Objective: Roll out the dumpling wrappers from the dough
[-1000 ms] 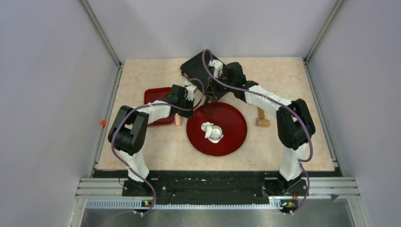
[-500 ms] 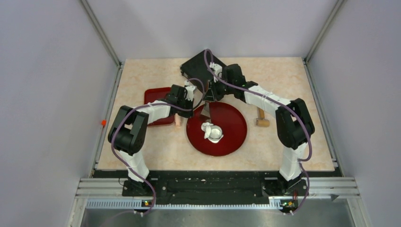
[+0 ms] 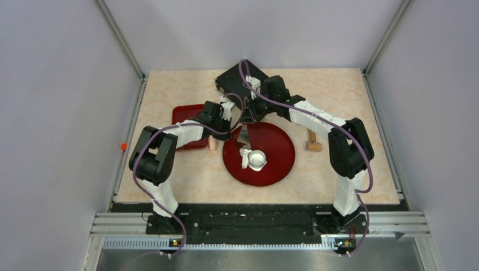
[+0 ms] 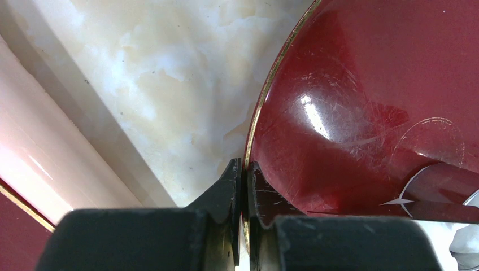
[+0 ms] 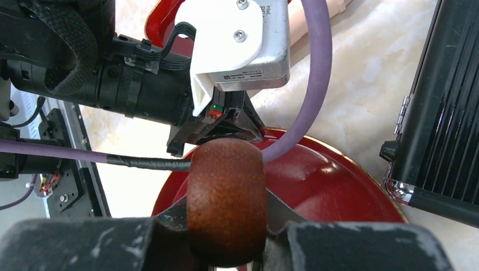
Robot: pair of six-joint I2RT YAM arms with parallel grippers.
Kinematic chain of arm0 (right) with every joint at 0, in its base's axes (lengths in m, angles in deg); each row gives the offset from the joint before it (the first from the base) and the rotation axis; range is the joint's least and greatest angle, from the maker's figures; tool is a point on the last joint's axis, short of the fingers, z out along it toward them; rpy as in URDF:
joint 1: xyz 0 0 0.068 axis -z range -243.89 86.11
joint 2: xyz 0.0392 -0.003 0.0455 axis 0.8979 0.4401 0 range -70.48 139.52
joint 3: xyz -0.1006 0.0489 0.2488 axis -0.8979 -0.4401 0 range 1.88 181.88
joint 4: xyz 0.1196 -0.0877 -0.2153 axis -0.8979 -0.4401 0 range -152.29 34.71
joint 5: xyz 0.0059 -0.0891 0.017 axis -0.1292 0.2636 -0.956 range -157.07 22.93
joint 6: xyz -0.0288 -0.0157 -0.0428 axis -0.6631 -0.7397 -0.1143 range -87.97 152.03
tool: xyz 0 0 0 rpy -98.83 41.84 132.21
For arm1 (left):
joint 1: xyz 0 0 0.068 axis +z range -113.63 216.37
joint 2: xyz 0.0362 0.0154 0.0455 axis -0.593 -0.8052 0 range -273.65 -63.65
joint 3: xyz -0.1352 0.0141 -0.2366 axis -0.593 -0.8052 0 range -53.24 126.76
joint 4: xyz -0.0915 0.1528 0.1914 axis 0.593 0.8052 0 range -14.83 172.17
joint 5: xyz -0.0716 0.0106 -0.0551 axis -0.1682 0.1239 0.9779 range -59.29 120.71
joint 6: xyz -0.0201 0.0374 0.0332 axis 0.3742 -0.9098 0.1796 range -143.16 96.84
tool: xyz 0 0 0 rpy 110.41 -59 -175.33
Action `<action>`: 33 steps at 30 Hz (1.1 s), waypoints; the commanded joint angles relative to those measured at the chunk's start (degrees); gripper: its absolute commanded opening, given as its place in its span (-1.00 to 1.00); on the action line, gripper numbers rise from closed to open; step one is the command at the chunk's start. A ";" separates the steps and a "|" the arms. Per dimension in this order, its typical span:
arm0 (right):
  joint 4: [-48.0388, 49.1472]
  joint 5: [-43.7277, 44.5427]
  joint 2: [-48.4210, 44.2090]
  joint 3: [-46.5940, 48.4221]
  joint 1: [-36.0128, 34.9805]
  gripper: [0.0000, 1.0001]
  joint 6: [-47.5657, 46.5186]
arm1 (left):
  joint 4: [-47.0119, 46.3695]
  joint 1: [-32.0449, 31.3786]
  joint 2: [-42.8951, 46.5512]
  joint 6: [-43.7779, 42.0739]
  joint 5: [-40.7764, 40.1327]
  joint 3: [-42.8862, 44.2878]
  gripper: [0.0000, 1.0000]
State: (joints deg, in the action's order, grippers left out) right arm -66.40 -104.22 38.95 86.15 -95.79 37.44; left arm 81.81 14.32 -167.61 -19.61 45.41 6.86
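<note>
The white dough (image 3: pixel 255 160) lies near the middle of the round red plate (image 3: pixel 279 148); a sliver of the dough (image 4: pixel 466 249) shows in the left wrist view. My left gripper (image 3: pixel 230 129) (image 4: pixel 244 170) is shut on the plate's gold-edged left rim (image 4: pixel 257 113). My right gripper (image 3: pixel 252 114) (image 5: pixel 226 210) is shut on the brown wooden handle (image 5: pixel 226 186) of a metal scraper. Its blade (image 3: pixel 244 136) (image 4: pixel 446 212) slants down onto the plate just behind the dough. The dumpling wrappers are out of view.
A small red tray (image 3: pixel 185 116) sits left of the plate, partly under the left arm. A black box (image 3: pixel 234 79) stands at the back, close to the right wrist. Wooden pieces lie at the plate's left (image 3: pixel 212 144) and right (image 3: pixel 311 142).
The right gripper has shifted a little toward the front and turned with the scraper; the blade reaches the plate beside the dough. The dough looks slightly pushed together. The left gripper has not moved.
</note>
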 commanded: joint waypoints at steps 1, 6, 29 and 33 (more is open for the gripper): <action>-1.77 -2.58 0.99 4.36 -2.62 -1.00 -1.18 | -2.50 0.61 2.22 -0.18 -2.08 -0.59 -1.00; -3.68 -2.73 1.99 5.51 -4.49 -1.00 -2.93 | -2.53 0.65 2.30 -0.12 -2.13 -0.64 -1.00; -15.20 -4.01 -1.89 2.18 -9.93 -1.00 -15.87 | -2.68 0.64 2.42 -0.10 -1.97 -0.77 -1.00; -20.15 -6.14 -3.94 1.80 -10.12 -1.00 -19.27 | -2.73 0.61 2.45 -0.05 -2.15 -0.77 -1.00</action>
State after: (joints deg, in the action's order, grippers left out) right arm -77.97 -107.34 38.66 88.92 -104.55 23.41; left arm 81.66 14.48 -167.41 -19.59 45.67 6.58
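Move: Just over the far left part of the tray, the right hand grips the scraper with its blade reaching down and back. The loose dough scrap lies about 11 cm back from this hand, roughly level sideways and some 13 cm below; the glass stands about 12 cm back and 5 cm to the right, 11 cm down. From the left hand, at the tray's left rim, the scrap is about 8 cm to the right and 8 cm back. Pushing the dough scrap along with the scraper blade, the right hand travels about 4 cm back and as far left, sinking around 1 cm, nearly pauses, then draws straight back some 4 cm more, past the glass's left side, turning nearly 20 degrees counter-clockwise. It keeps its grip on the handle; the left hand stays still, closed at the tray's rim. ##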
